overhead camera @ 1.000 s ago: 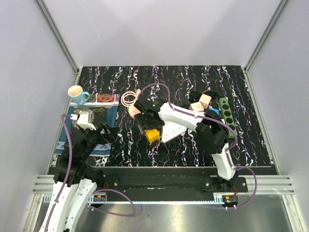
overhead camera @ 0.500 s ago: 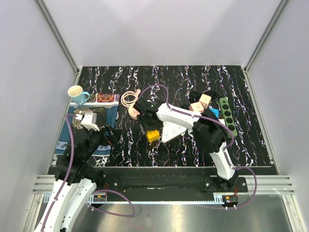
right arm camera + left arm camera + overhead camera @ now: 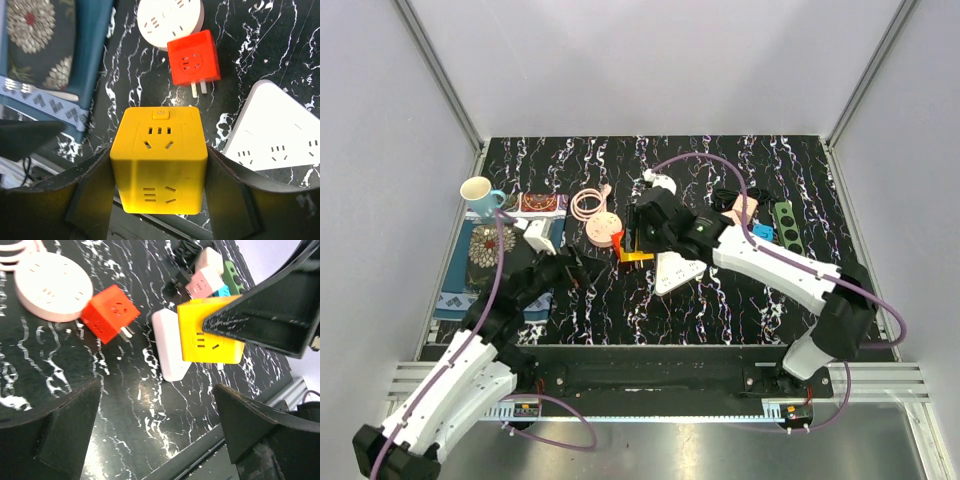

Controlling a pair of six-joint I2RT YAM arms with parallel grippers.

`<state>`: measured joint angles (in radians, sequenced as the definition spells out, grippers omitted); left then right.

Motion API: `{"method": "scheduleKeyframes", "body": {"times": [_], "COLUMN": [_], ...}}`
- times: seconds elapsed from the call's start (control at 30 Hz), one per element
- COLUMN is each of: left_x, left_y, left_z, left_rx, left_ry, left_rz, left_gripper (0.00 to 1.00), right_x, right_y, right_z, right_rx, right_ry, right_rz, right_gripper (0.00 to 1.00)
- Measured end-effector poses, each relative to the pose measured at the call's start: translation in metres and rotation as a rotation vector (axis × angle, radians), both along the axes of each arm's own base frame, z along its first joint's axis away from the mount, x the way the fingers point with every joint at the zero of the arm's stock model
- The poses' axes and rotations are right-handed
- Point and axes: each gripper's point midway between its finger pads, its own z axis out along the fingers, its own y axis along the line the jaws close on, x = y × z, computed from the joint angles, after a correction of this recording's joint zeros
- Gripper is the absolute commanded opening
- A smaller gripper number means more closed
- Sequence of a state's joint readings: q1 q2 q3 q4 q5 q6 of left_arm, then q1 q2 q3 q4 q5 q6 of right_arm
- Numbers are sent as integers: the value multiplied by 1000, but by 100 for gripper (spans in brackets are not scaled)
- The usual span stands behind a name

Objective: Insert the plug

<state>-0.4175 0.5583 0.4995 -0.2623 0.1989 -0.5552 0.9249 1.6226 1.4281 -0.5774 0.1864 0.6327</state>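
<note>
My right gripper (image 3: 637, 250) is shut on a yellow socket cube (image 3: 159, 157), held above the table; the cube also shows in the top view (image 3: 638, 259) and the left wrist view (image 3: 210, 337). A red cube plug (image 3: 194, 57) with two prongs lies on its side on the table beside a round pink socket (image 3: 170, 20). A white power strip (image 3: 280, 135) lies just right of the yellow cube. My left gripper (image 3: 156, 390) is open and empty, high over the table left of the cube, also seen in the top view (image 3: 584, 270).
A patterned blue cloth (image 3: 500, 255) and a blue mug (image 3: 480, 193) are at the left. A pink cable coil (image 3: 587, 203) lies behind the round socket. Pink cubes (image 3: 740, 212), a black cable (image 3: 730, 195) and a green power strip (image 3: 787, 232) are at the right.
My right arm has swung round and lifted the yellow cube up. My left gripper has moved right toward the middle. The red cube plug is now uncovered.
</note>
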Motion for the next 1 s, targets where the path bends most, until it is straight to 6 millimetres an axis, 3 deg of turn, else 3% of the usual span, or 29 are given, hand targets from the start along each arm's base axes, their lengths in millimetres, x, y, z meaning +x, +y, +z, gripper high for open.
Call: {"method": "scheduleKeyframes", "body": {"times": [0.1, 0.23, 0.37, 0.67, 1.0], "left_x": [0, 2, 8, 15, 17], "left_y": [-22, -44, -62, -103, -120], "left_z": [-2, -4, 10, 24, 37], "left_rx": [-10, -21, -63, -134, -180], "left_ry": [11, 9, -42, -100, -144], "left_rz": [-60, -98, -109, -166, -219], "left_gripper": [99, 99, 99, 99, 99], "right_x": [1, -1, -4, -5, -5], "right_y": [-4, -15, -28, -41, -46], "right_z": [14, 19, 26, 68, 71], "right_rx": [72, 127, 178, 344, 405], "right_ry": [-44, -73, -95, -156, -162], "right_rz": [-43, -96, -152, -245, -286], "right_gripper": [6, 6, 6, 6, 6]}}
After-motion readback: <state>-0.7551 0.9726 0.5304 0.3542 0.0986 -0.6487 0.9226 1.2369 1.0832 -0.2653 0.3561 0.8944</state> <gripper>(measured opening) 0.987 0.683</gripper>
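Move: The yellow plug is already in the right fingers, clear of the table. From the open left hand it lies about 10 cm to the right and 5 cm ahead, roughly level. From the right hand, the red plug on the table is some 9 cm ahead, 4 cm left and 15 cm below. The white power strip is about 8 cm right and 1 cm ahead of that hand, some 17 cm down. Right fingers keep their pinch on the yellow plug, lifting it about 7 cm and drawing it 4–5 cm right while the wrist swings the fingertips up towards level, some 30 degrees in all. The left hand, wide open and not yet touching, follows some 12 cm to the right and then also rises, closing in on the plug with a slight clockwise turn and upward tip. ##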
